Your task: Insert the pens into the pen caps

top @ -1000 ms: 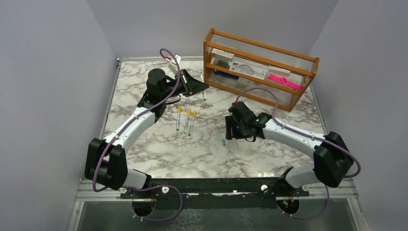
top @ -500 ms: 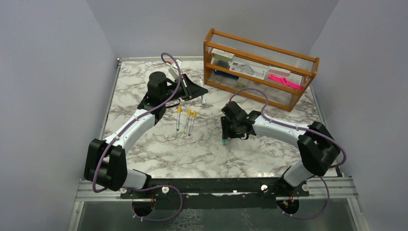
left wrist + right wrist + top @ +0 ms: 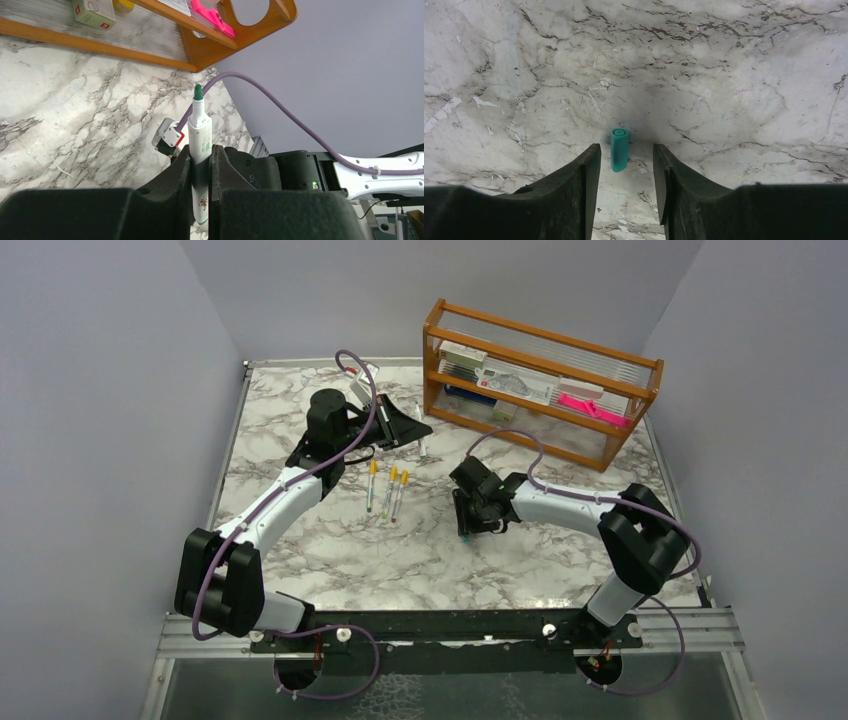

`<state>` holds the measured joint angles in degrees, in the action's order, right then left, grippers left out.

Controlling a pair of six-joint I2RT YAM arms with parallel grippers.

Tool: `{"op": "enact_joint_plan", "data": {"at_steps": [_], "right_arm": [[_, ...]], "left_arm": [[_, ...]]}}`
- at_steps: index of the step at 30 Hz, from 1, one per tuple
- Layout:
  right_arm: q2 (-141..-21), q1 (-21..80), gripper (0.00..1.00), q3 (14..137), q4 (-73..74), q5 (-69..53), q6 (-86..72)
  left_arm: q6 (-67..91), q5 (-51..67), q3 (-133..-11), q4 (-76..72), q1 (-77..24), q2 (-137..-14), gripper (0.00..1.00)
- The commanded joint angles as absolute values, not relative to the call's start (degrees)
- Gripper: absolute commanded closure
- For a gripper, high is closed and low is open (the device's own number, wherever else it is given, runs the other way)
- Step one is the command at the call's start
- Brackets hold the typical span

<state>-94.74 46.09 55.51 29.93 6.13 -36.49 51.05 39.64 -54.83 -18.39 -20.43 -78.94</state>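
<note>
My left gripper (image 3: 201,160) is shut on a white pen (image 3: 200,131) that points up out of the jaws, its green tip bare. In the top view that gripper (image 3: 400,426) hovers at the back of the table. A teal pen cap (image 3: 619,149) lies flat on the marble just ahead of and between the fingertips of my right gripper (image 3: 626,155). The jaws are open and apart from it on both sides. From above, the right gripper (image 3: 466,528) stands right over the teal cap (image 3: 465,537). Three pens (image 3: 387,491) with yellow-orange caps lie side by side at mid-table.
A wooden rack (image 3: 540,380) with boxes and a bright pink flat object (image 3: 592,407) stands at the back right. Grey walls close in both sides.
The right arm has swung left and down over the teal cap, and its jaws have narrowed. The left gripper shifted slightly at first with its pen, then stayed put.
</note>
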Motion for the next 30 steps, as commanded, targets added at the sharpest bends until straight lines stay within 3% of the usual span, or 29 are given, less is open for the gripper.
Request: {"op": "enact_joint_plan", "data": {"at_steps": [1,8,18,23,30], "right_arm": [[-96.1,46.6,0.59,56.1,28.7,5.8,-38.1],[-98.3,46.7,0.64,57.4,30.3,7.0,-39.0],[-95.1,46.7,0.99,58.4,31.7,9.0,-40.0],[-88.5,46.6,0.99,58.2,29.4,9.9,-41.0],[-71.6,46.2,0.99,51.2,14.3,16.0,-50.1]], "left_arm": [[49.5,39.1,-54.1,-18.7,-20.4,-78.2,1.0],[48.2,38.7,-54.4,-16.9,-20.3,-77.9,1.0],[46.9,38.4,-54.4,-15.0,-20.3,-77.7,1.0],[47.7,39.2,-54.5,-15.9,-20.3,-77.9,1.0],[48.8,42.6,-54.6,-17.5,-20.4,-77.2,1.0]]}}
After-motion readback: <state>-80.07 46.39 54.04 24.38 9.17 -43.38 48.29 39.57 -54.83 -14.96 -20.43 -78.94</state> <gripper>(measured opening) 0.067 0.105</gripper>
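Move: The teal cap lies practically between the right hand's open fingers, about 1 cm below the hand point and level with it otherwise. From that hand, the three yellow-capped pens lie roughly 10 cm ahead and 13 cm left, 11 ahead and 15 left, and 13 ahead and 19 left, all about 1 cm lower. From the pen-holding left hand, the cap is about 11 cm back, 5 cm right and 27 cm below. Right fingers close and pinch the teal cap, then lift it quickly some 9 cm, the hand tilting about 20 degrees. ##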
